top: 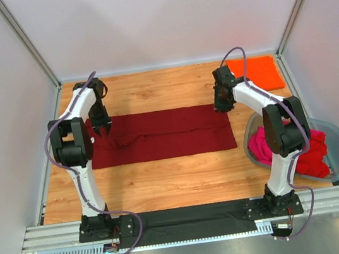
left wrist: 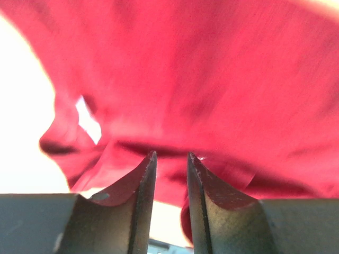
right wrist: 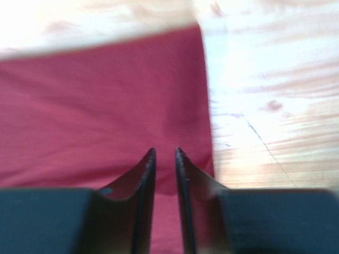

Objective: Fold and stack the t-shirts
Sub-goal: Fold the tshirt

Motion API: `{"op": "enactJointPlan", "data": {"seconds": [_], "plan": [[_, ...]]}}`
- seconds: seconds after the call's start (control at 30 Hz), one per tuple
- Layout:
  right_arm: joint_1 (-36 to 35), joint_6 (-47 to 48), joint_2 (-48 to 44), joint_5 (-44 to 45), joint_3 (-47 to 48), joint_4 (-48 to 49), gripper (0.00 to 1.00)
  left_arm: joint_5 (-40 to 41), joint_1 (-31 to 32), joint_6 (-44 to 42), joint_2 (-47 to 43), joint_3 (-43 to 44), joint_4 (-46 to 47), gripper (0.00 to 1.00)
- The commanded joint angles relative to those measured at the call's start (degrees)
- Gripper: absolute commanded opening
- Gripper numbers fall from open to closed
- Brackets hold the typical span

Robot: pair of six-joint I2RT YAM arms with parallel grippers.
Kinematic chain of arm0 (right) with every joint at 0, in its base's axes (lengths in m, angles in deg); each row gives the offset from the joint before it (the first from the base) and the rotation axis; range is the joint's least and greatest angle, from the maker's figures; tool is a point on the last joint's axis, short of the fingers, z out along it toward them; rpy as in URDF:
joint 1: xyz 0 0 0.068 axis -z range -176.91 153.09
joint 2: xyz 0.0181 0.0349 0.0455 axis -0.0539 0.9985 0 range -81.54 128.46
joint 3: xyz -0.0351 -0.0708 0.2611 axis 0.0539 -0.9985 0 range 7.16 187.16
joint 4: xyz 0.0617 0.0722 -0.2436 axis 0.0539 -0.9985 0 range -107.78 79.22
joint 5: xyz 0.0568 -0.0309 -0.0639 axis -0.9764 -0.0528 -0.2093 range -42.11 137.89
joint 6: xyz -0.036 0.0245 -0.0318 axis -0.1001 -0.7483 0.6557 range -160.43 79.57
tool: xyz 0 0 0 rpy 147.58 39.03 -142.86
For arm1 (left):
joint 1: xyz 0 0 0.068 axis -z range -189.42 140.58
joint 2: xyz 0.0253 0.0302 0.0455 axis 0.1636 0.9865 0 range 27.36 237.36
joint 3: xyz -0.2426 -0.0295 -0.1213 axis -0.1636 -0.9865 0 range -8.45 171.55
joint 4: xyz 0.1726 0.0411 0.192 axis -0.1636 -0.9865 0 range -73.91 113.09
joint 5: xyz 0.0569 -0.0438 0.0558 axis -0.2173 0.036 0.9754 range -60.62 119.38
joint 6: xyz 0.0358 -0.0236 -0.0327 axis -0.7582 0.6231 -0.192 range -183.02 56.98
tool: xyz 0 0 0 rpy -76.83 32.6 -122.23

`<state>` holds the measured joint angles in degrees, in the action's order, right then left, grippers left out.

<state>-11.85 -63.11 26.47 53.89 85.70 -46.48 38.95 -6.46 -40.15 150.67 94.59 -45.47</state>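
Note:
A dark maroon t-shirt (top: 171,136) lies on the wooden table as a long flat strip, with a small wrinkle near its left end. My left gripper (top: 101,132) hovers over that left end. In the left wrist view its jaws (left wrist: 171,154) stand slightly apart, with rumpled maroon cloth (left wrist: 212,79) close beyond them and none between the tips. My right gripper (top: 223,107) is over the strip's far right corner. Its jaws (right wrist: 164,150) are narrowly open and empty above the flat maroon cloth (right wrist: 106,106). A folded bright orange t-shirt (top: 256,72) lies at the back right.
A grey translucent tub (top: 337,140) stands at the right near edge, holding a magenta-pink shirt (top: 262,142) and a red shirt (top: 311,157). White walls close in the table on three sides. Bare wood (top: 164,179) shows in front of the maroon strip.

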Motion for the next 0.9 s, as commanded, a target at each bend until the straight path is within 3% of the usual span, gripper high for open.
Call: {"op": "enactJointPlan", "data": {"seconds": [0.0,0.2,0.3,0.53,0.87], "plan": [[-2.6,-2.8,-2.5,-7.5,6.2,-3.8,0.28,0.8,-1.0,-1.3,-9.9,-4.9,-1.5,0.38],[-9.3,-15.9,2.5,-14.5,14.8,-5.0,0.43,-9.1,-7.0,1.4,-12.0,-9.9,2.6,0.43],[-15.1,-21.7,7.5,-16.0,20.3,-5.8,0.44,-14.8,-10.0,3.7,-9.8,-9.4,4.7,0.43],[-23.2,-33.9,17.7,-20.7,31.4,-6.1,0.43,-16.2,-15.7,7.2,-6.5,-6.4,7.5,0.42],[-30.7,-45.3,23.0,-21.4,31.3,2.7,0.50,-19.8,-15.5,6.4,-4.7,-6.3,11.2,0.42]]}}
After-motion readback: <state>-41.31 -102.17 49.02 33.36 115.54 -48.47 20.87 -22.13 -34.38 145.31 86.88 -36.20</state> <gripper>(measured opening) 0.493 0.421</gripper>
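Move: The right hand hovers over the shirt's far right corner. The crumpled fold in the shirt's left half lies about 46 cm to its left and 7 cm back, the orange shirt some 12 cm ahead and 15 cm to its right. From the left hand the white label at the shirt's left end is about 5 cm left and 3 cm back, the crumpled fold about 7 cm right and 6 cm back. All lie 3 or 4 cm below the hands. The empty right hand sweeps some 33 cm left across the shirt towards the crumpled fold, arching up about 7 cm and sinking again while drawing back 7 cm, its fingers opening wider and its wrist rolling about 30 degrees so the tips swing left. Meanwhile the left hand, fingers still part-open, lifts and draws back a little, then shifts about 5 cm left towards the label and sinks and eases forward again, turning some 20 degrees counter-clockwise, with both hands ending just above the cloth. ##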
